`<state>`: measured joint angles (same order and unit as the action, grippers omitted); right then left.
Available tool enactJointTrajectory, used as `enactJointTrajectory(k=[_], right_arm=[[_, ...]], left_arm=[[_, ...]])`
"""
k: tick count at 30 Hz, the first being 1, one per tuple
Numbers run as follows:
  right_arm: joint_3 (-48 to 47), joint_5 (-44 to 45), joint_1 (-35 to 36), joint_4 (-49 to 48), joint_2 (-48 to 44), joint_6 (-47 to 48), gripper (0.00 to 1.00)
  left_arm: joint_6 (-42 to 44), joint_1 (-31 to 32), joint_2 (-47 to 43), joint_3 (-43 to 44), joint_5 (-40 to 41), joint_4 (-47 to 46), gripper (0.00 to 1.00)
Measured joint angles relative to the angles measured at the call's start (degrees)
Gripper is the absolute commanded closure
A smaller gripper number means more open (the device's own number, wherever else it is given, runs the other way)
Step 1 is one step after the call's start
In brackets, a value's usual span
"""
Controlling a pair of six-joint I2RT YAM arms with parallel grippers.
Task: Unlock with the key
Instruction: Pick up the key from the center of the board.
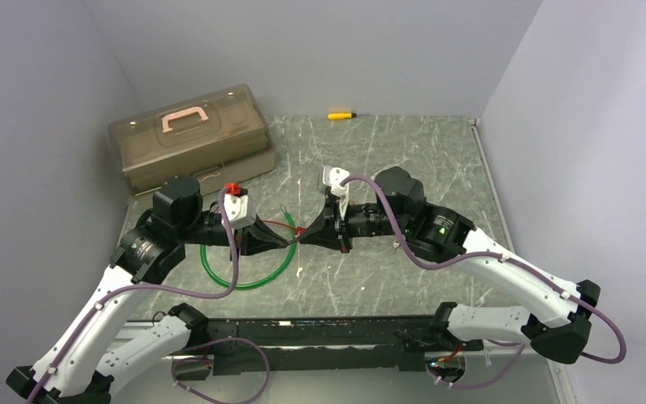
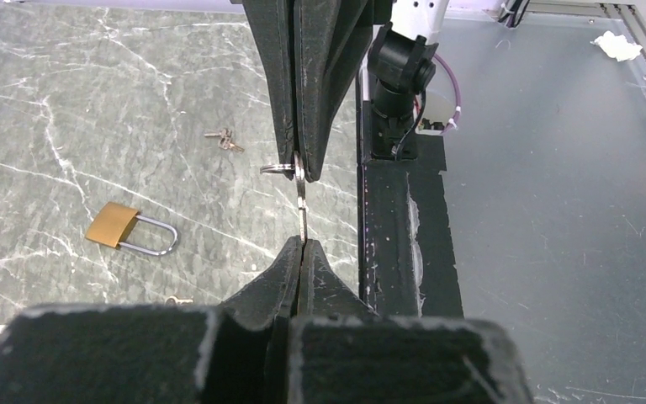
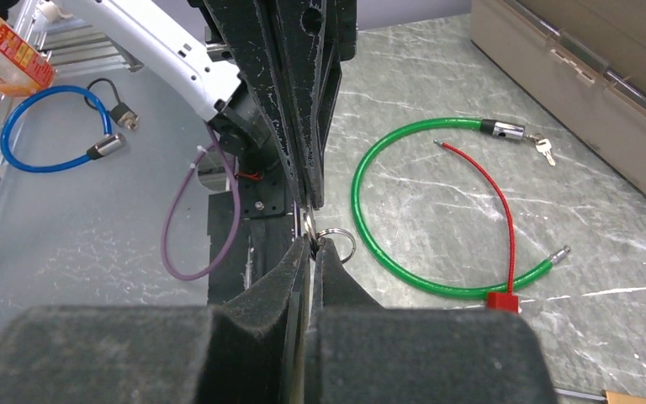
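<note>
My two grippers meet tip to tip above the middle of the table. A small silver key [image 2: 302, 202] spans the gap between them. The left gripper [image 2: 303, 242] is shut on the key's blade end. The right gripper [image 3: 311, 241] is shut on its head end, where a key ring [image 3: 353, 244] hangs beside the tips. In the top view the left gripper [image 1: 290, 236] and right gripper [image 1: 308, 231] touch noses. A brass padlock [image 2: 113, 225] with its shackle closed lies flat on the marble table, apart from both grippers.
A green cable lock [image 3: 404, 269] with a key [image 3: 545, 150] and a red cable lock [image 3: 502, 300] lie below the left arm. Loose keys [image 2: 225, 139] lie near the padlock. A tan toolbox [image 1: 189, 135] stands back left, a yellow screwdriver [image 1: 341, 114] at the back, a blue cable lock [image 3: 17, 126] off the table.
</note>
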<state>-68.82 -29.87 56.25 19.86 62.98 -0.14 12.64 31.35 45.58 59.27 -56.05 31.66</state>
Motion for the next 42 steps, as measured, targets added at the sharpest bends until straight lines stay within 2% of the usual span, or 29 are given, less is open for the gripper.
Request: enactJointTrajectory(k=[15,34,35,37,39,42], right_arm=[[-1.5,0.9,0.0,2.8,1.0,2.3,0.98],[-6.4,-0.3,0.0,6.8,2.8,2.6,1.0],[-7.0,-0.5,0.0,7.4,3.1,2.7,1.0],[-7.9,-0.7,-0.1,8.2,3.7,2.8,1.0],[-8.5,-0.7,-0.1,8.5,4.0,2.8,1.0],[-9.4,-0.7,-0.1,8.6,4.2,2.9,1.0]], left_arm=[[3.3,0.0,0.0,2.4,4.3,2.6,1.0],[5.4,0.0,-0.8,1.7,2.8,1.0,0.99],[5.1,0.0,-0.8,1.5,2.7,0.7,0.95],[4.5,0.0,-0.8,1.4,2.5,0.6,0.79],[3.9,0.0,-0.7,1.4,1.9,0.5,0.68],[2.7,0.1,-0.8,1.0,0.2,0.4,0.61]])
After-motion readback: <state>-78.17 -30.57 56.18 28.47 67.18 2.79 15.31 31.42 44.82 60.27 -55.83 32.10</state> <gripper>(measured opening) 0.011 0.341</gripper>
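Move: The key bridges the two closed grippers, which face each other: its middle is about 2 cm to the right of the left hand and about 1 cm to the left of the right hand, level with both. On the table, some 30 cm below, the green cable's loop lies about 18 cm ahead and 10 cm left of the left hand. From the right hand, the padlock is about 28 cm ahead and 12 cm right, the key bunch 20 ahead and 24 right. The key, still gripped by the right fingers, is let go by the left: that hand first eases about 1 cm forward and 1 cm up, rolling some 5 degrees about its pointing line so its forward side rises, then opens its fingers about a third and draws back 1 cm. The right hand keeps its pinch, dips slightly, then climbs about 2 cm. ##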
